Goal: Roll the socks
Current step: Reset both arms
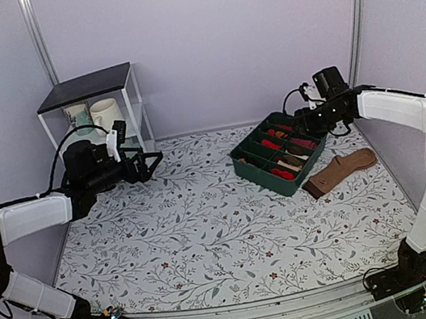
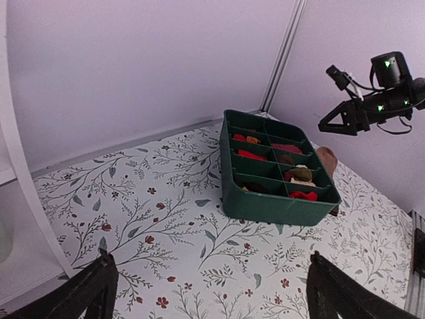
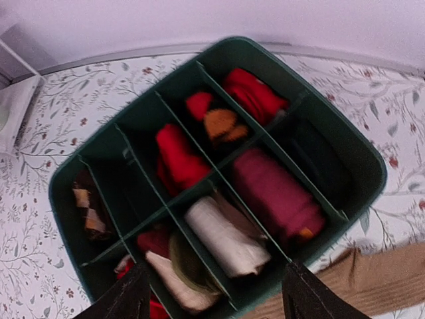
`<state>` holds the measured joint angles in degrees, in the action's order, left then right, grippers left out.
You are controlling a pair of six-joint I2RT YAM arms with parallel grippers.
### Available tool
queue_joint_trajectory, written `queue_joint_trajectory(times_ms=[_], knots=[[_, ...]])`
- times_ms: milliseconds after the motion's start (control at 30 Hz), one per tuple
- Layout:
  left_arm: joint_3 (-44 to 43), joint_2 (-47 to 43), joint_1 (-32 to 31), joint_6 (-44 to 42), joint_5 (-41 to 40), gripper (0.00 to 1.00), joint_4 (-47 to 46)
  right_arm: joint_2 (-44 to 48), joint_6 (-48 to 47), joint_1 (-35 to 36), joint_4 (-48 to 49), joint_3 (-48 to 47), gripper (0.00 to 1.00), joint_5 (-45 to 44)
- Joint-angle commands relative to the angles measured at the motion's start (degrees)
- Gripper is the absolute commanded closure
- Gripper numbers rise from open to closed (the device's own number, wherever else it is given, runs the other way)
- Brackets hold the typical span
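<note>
The socks (image 3: 86, 211), dark brown with tan argyle diamonds, lie bundled in a compartment at the left end of the green divided box (image 3: 372, 166) in the right wrist view. My right gripper (image 3: 218, 271) hangs above the box (image 1: 261, 176), open, with nothing between its fingers. It also shows in the top view as the right gripper (image 1: 298, 121) over the box's far end. My left gripper (image 1: 152, 163) hovers open over the far left of the table, well away from the box. From the left wrist, that left gripper (image 2: 207, 266) has only the floral cloth between its fingers.
A plain tan sock with a dark cuff (image 1: 342, 171) lies flat on the cloth just right of the box. The other compartments hold red, maroon and cream rolls (image 3: 226, 239). A small white shelf (image 1: 90, 86) with mugs (image 1: 105, 112) stands at the back left.
</note>
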<state>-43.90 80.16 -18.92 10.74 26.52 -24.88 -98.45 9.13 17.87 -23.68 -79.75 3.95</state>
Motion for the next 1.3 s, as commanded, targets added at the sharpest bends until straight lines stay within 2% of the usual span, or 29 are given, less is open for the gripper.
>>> queue_joint_trajectory(times_ms=[0,133,267,433,567,733,1067,1267], knots=[[-2.7,1.4,0.8,-0.8,3.0,0.01,-1.3,5.1,6.0,-2.4,-1.3,7.3,0.32,-2.4],[-4.9,3.0,0.8,-1.7,4.4,0.01,2.7,4.3,8.0,-4.8,-0.5,9.5,0.36,1.5],[-4.1,2.5,0.7,-1.0,5.3,0.01,2.9,1.7,10.8,-7.4,1.8,9.4,0.52,5.3],[-2.2,1.1,0.7,-0.6,5.0,0.01,1.9,-2.6,12.3,-7.8,3.0,8.7,0.58,7.1],[-2.0,0.9,0.7,-0.9,5.3,0.00,2.3,-4.7,13.8,-7.8,4.8,10.7,0.57,8.1],[-1.7,0.8,0.7,-1.3,5.3,0.00,2.6,-4.9,16.4,-7.8,7.8,12.1,0.48,9.0],[-1.2,0.3,0.7,-1.2,5.5,0.01,2.7,-8.2,19.0,-7.8,10.4,13.5,0.55,13.5],[-0.7,-0.4,0.7,-1.4,4.8,0.01,2.9,-3.9,20.8,-7.8,13.4,16.7,0.54,10.0]])
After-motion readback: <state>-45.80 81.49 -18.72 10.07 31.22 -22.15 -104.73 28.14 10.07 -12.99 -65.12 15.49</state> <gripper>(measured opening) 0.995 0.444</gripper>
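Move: The right hand, holding nothing, is above the green sock box. The box's right wall lies about 2 cm back, 1 cm to its right and 13 cm below; the middle of the box is some 7 cm left and 2 cm ahead, about 15 cm down. The flat brown sock lies some 9 cm right, 2 cm back and 18 cm below. From the left hand that wall is roughly 50 cm right, 6 cm ahead and 18 cm down. No clear contact yet: the right hand sinks about 12 cm onto the box's right wall until its fingers straddle the rim, one over the inside and one over the brown sock's side. It swings some 5 cm right early on while dropping, then goes mainly down. The fingers tip some 20 degrees farther down, the wrist turns slightly clockwise with its left side rising, and the gap narrows by about a third without shutting. ##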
